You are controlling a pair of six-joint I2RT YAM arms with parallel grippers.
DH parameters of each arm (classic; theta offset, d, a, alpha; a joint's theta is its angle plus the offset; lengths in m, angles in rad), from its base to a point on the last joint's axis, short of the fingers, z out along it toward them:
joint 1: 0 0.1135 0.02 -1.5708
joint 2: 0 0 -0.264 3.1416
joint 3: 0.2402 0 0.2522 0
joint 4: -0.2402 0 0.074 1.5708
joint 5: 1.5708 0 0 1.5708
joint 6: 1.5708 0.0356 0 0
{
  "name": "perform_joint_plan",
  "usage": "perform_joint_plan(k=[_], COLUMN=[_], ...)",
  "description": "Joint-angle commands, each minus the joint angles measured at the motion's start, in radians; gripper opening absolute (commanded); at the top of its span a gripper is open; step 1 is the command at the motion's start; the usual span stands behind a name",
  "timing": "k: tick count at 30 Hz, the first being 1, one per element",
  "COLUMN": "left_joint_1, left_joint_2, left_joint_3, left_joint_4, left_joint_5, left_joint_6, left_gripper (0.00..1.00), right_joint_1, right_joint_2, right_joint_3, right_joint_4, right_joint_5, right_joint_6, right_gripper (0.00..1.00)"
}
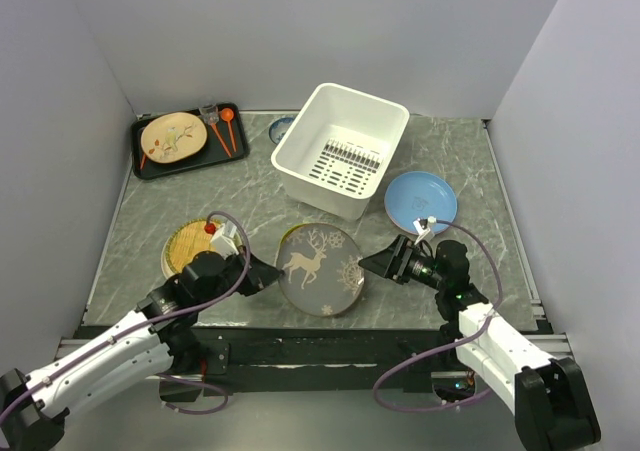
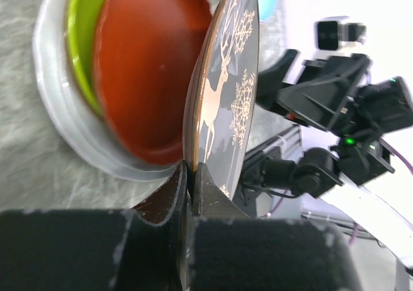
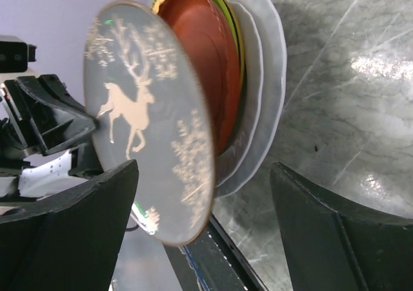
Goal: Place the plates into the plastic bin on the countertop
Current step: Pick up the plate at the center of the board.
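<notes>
My left gripper (image 1: 266,272) is shut on the left rim of the grey reindeer plate (image 1: 320,268) and holds it lifted and tilted over the countertop (image 1: 460,151). In the left wrist view the jaws (image 2: 191,169) pinch the plate (image 2: 226,97) edge-on. My right gripper (image 1: 370,263) is open at the plate's right edge; in the right wrist view (image 3: 206,223) the plate's (image 3: 142,123) lower rim sits between the spread fingers, untouched. A stack of plates (image 1: 190,246) lies behind, with red (image 2: 151,78), lime green (image 2: 84,39) and white (image 2: 58,117) ones. A light blue plate (image 1: 421,200) lies right of the white bin (image 1: 341,161).
A black tray (image 1: 150,161) at the back left holds a cream twig-pattern plate (image 1: 172,136) and orange utensils. A small blue-rimmed dish (image 1: 283,129) lies left of the bin. White walls enclose the countertop on three sides.
</notes>
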Motion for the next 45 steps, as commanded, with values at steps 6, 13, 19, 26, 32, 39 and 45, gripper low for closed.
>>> perform_joint_plan(k=[6, 13, 19, 26, 32, 39, 45], left_joint_1=[-0.003, -0.003, -0.003, -0.003, -0.003, -0.003, -0.003], left_joint_2=[-0.027, 0.024, 0.065, 0.111, 0.146, 0.200, 0.263], left_joint_3=[0.079, 0.070, 0.091, 0.143, 0.191, 0.174, 0.167], left_joint_4=[0.261, 0.378, 0.424, 0.416, 0.379, 0.439, 0.491], left_joint_5=[0.099, 0.174, 0.197, 0.200, 0.188, 0.214, 0.259], left_joint_6=[0.041, 0.044, 0.060, 0.109, 0.153, 0.147, 0.136], left_gripper=[0.01, 0.01, 0.01, 0.01, 0.36, 0.45, 0.41], right_joint_1=[0.007, 0.007, 0.007, 0.007, 0.005, 0.006, 0.006], right_joint_2=[-0.036, -0.044, -0.045, -0.094, -0.191, -0.217, -0.229], right_joint_3=[0.036, 0.039, 0.048, 0.086, 0.143, 0.183, 0.185], right_joint_4=[0.068, 0.131, 0.145, 0.079, -0.035, -0.050, -0.024], right_joint_5=[-0.043, -0.089, -0.114, -0.108, -0.052, -0.054, -0.040], right_joint_6=[0.045, 0.073, 0.071, 0.053, 0.022, 0.045, 0.074], right_gripper=[0.91, 0.90, 0.77, 0.12, 0.01, 0.00, 0.00])
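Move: The left hand holds the grey deer plate by its left rim, with the plate's middle about 11 cm to its right, level front to back and some 3 cm lower. From the right hand, that middle is about 12 cm left, level front to back and at about its height; the stack with the red plate is roughly 14 cm left, 2 cm ahead and 8 cm below. The blue plate lies some 17 cm to the right hand's right and 19 cm ahead, 11 cm down. The right fingers, open around the grey plate's right rim, shut and pinch it while the hand rises about 3 cm, then keep lifting to some 8 cm, tipping up about 10 degrees. The left hand eases right some 4 cm and up 5 cm, turning slightly clockwise and tipping up; once the right has its grip, the left fingers open about halfway and let go of the left rim. ##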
